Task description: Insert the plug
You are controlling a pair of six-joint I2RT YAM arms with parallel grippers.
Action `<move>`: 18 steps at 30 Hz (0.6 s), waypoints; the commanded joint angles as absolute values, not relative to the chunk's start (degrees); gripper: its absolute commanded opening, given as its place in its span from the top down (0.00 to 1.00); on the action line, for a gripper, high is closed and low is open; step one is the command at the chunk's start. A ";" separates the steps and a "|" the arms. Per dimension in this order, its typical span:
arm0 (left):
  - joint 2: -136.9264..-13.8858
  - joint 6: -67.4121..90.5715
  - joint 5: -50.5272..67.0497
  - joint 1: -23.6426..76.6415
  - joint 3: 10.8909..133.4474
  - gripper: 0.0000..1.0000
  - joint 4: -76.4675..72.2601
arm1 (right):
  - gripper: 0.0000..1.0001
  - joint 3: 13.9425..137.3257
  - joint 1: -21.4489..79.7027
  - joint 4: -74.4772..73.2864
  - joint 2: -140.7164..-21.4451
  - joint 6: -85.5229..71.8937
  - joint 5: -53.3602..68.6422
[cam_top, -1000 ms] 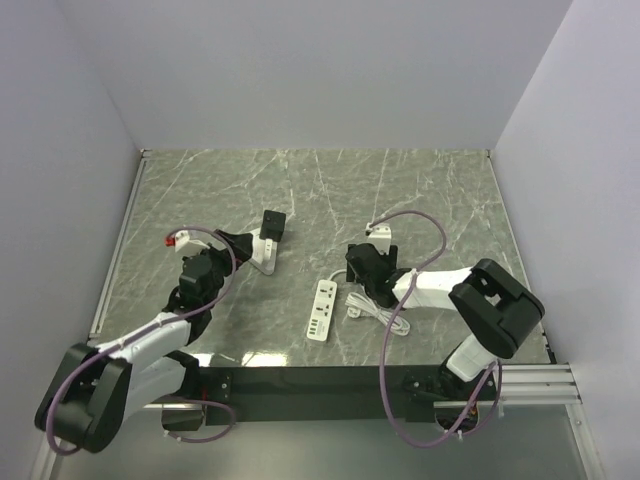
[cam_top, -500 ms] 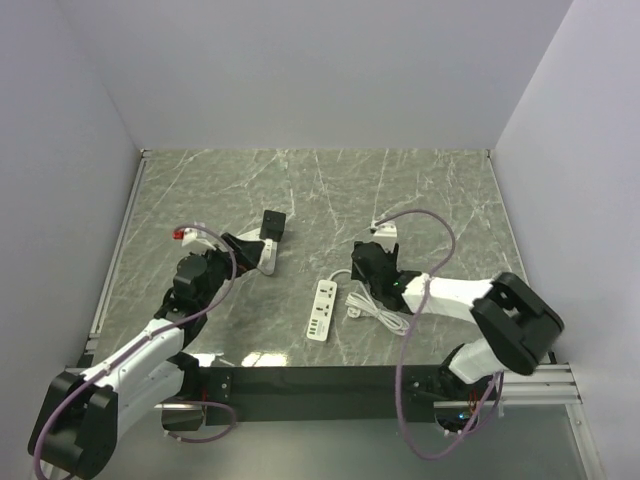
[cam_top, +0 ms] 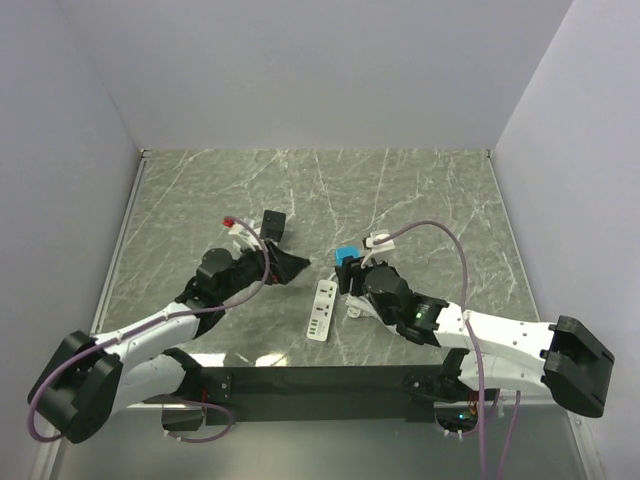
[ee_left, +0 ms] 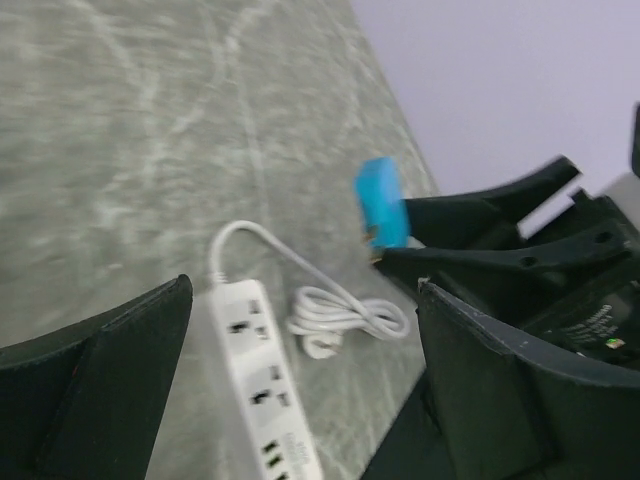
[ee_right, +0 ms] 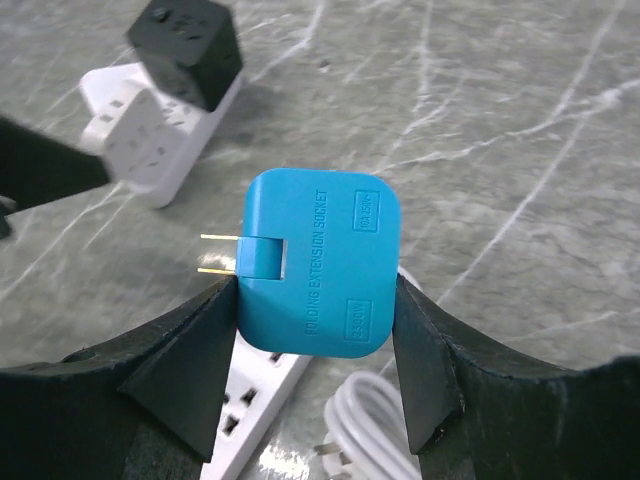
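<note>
My right gripper [ee_right: 318, 288] is shut on a blue plug [ee_right: 320, 265], a flat folding block whose two brass prongs point left. It hangs above the table, just past the far end of the white power strip [cam_top: 320, 311]. In the top view the blue plug [cam_top: 348, 253] shows at the tip of the right gripper [cam_top: 351, 268]. My left gripper [cam_top: 291, 265] stands open and empty, left of the strip's far end. In its wrist view the left gripper [ee_left: 305, 292] frames the power strip [ee_left: 256, 372], with the blue plug [ee_left: 381, 203] beyond.
The strip's coiled white cable [cam_top: 361, 308] lies to its right, under the right arm. A second white socket block carrying a black cube adapter [cam_top: 273, 223] sits behind the left gripper. Grey walls close in the marble table [cam_top: 430, 200] on three sides.
The right arm has swung left and risen, its jaws have closed on the blue plug, which now shows. The left arm has reached right toward the power strip, still open.
</note>
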State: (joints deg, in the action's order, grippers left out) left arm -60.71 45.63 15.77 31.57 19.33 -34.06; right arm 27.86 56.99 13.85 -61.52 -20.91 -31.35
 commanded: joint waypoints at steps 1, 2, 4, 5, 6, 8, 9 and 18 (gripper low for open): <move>-63.80 44.38 17.75 36.20 23.29 0.01 -39.98 | 1.00 27.16 58.88 18.36 -59.68 -17.58 -29.80; -64.68 44.65 17.75 36.82 23.81 0.01 -40.60 | 1.00 26.98 59.67 19.15 -59.50 -17.23 -29.10; -67.14 45.52 18.01 38.22 24.17 0.01 -42.27 | 1.00 26.72 60.38 20.30 -59.50 -16.79 -28.57; -67.93 45.61 17.93 38.58 24.60 0.01 -43.06 | 1.00 26.63 60.99 20.48 -59.50 -16.70 -28.30; -69.42 45.62 17.58 39.02 25.04 0.01 -42.98 | 1.00 26.54 61.17 20.74 -59.59 -16.53 -28.04; -70.57 45.61 16.97 40.07 25.83 0.01 -43.24 | 1.00 26.54 61.78 21.09 -59.68 -16.26 -28.04; -71.53 45.79 16.96 40.60 26.01 0.01 -43.59 | 1.00 26.63 62.14 21.18 -59.68 -16.17 -27.69; -75.23 47.28 15.82 41.84 26.54 0.05 -46.58 | 1.00 25.84 63.11 22.94 -58.63 -15.12 -26.55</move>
State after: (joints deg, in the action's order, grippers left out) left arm -74.39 46.46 16.19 41.47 24.95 -42.72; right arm 26.48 62.67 18.83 -60.55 -16.40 -26.83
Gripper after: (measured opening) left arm 0.962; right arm 0.655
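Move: Some 14 cm to the left hand's right, 3 cm ahead and about 2 cm lower, is the blue plug that the right hand holds, prongs towards the left gripper. From the left hand, the power strip's middle lies roughly 7 cm right, 5 cm back, and the black cube 16 cm ahead, 6 cm left, both well below. From the right hand, the left gripper is about 13 cm left and 1 cm back; the coiled cable lies 7 cm right, 6 cm back, near the table. Closing in on each other above the power strip, the wide-open left gripper sweeps about 6.5 cm to the right, slowing and turning some 10 degrees clockwise, until its fingers come around the prong side of the blue plug. The right hand keeps its grip and brings the plug about 4.5 cm left and back, turning some 10 degrees counter-clockwise. Whether the left fingers touch yet can't be seen. ##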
